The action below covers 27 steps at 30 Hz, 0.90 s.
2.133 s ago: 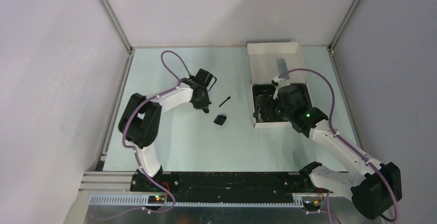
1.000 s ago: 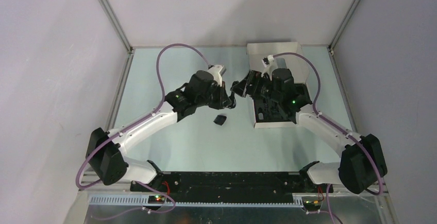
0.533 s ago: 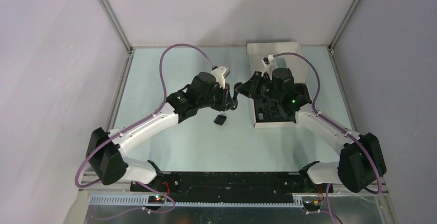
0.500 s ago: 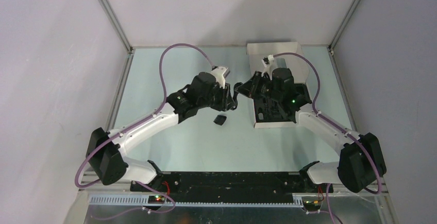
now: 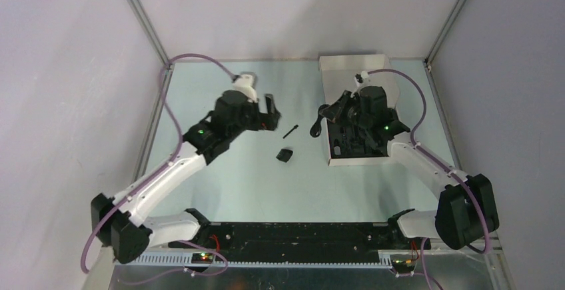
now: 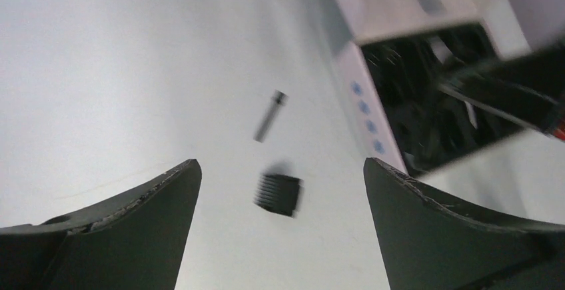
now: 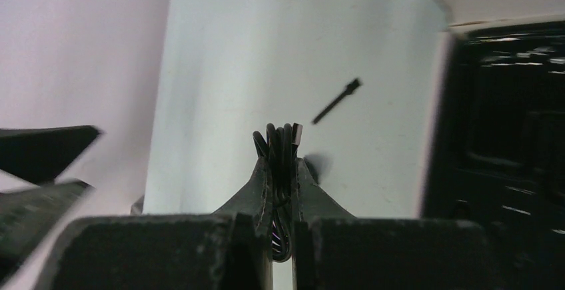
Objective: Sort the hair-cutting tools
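My right gripper [image 5: 320, 119] is shut on a bundle of black coiled cord [image 7: 280, 142] and holds it above the table, just left of the white box [image 5: 352, 63]. The cord's loops stick out past the fingertips in the right wrist view. My left gripper [image 5: 270, 113] hangs open and empty over the table's middle left. Between its fingers [image 6: 166, 200] a black comb attachment [image 6: 278, 193] shows on the table below. A thin black stick-brush [image 5: 290, 131] lies between the two grippers, and the comb attachment [image 5: 285, 155] lies just in front of it.
The white box stands open at the back right, lid flap folded back, and its dark tray [image 5: 353, 140] holds black items I cannot make out. Metal frame posts and pale walls close the table in on the left, right and back.
The cord passed from my left gripper to my right. The left opened and drew back left; the right shut on the cord and moved slightly right, toward the box.
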Each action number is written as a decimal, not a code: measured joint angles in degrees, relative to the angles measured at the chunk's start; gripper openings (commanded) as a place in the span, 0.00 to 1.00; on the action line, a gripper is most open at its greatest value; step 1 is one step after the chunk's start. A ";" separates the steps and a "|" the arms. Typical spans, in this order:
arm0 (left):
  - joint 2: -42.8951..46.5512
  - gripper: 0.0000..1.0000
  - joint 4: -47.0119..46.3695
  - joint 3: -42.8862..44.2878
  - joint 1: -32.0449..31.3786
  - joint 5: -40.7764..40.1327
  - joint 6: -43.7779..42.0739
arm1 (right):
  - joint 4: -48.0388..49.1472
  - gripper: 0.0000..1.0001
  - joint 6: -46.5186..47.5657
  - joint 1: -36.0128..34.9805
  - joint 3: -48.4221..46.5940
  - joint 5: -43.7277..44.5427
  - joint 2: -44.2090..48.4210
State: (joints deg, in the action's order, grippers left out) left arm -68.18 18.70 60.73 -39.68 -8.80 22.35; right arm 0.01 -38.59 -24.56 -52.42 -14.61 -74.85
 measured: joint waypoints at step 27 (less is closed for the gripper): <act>11.50 0.99 4.55 -3.80 25.73 -16.20 -3.30 | 0.76 0.00 -9.49 11.19 -0.04 18.18 -16.11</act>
State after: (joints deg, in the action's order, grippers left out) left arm -56.69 23.24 56.93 -13.96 -24.99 19.05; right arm 0.78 -48.07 -13.37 -52.47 3.57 -90.96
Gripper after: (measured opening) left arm 0.990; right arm 0.067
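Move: The right hand already holds the cable by itself; the empty slot in the box's far left corner lies about 8 cm ahead, 10 cm to the right and 16 cm below it. The clipper in the tray is roughly 5 cm ahead and 21 cm right. On the table, the black stick is some 3 cm ahead and 10 cm left, the comb guard 5 cm back and 13 cm left. From the empty left hand the slot is about 12 cm ahead, 25 cm right and 19 cm below. Keeping its pinch on the cable, the right hand swings right and forward towards the box's far left corner, then sinks steeply over the tray, about 11 cm right, 11 cm down and 8 cm forward in all, while the wrist turns clockwise some 30 degrees and tips further down. The left hand, already clear and wide open, sweeps left by a little over 20 cm and slightly forward, away from the box, turning counter-clockwise, then stays at the left side. ##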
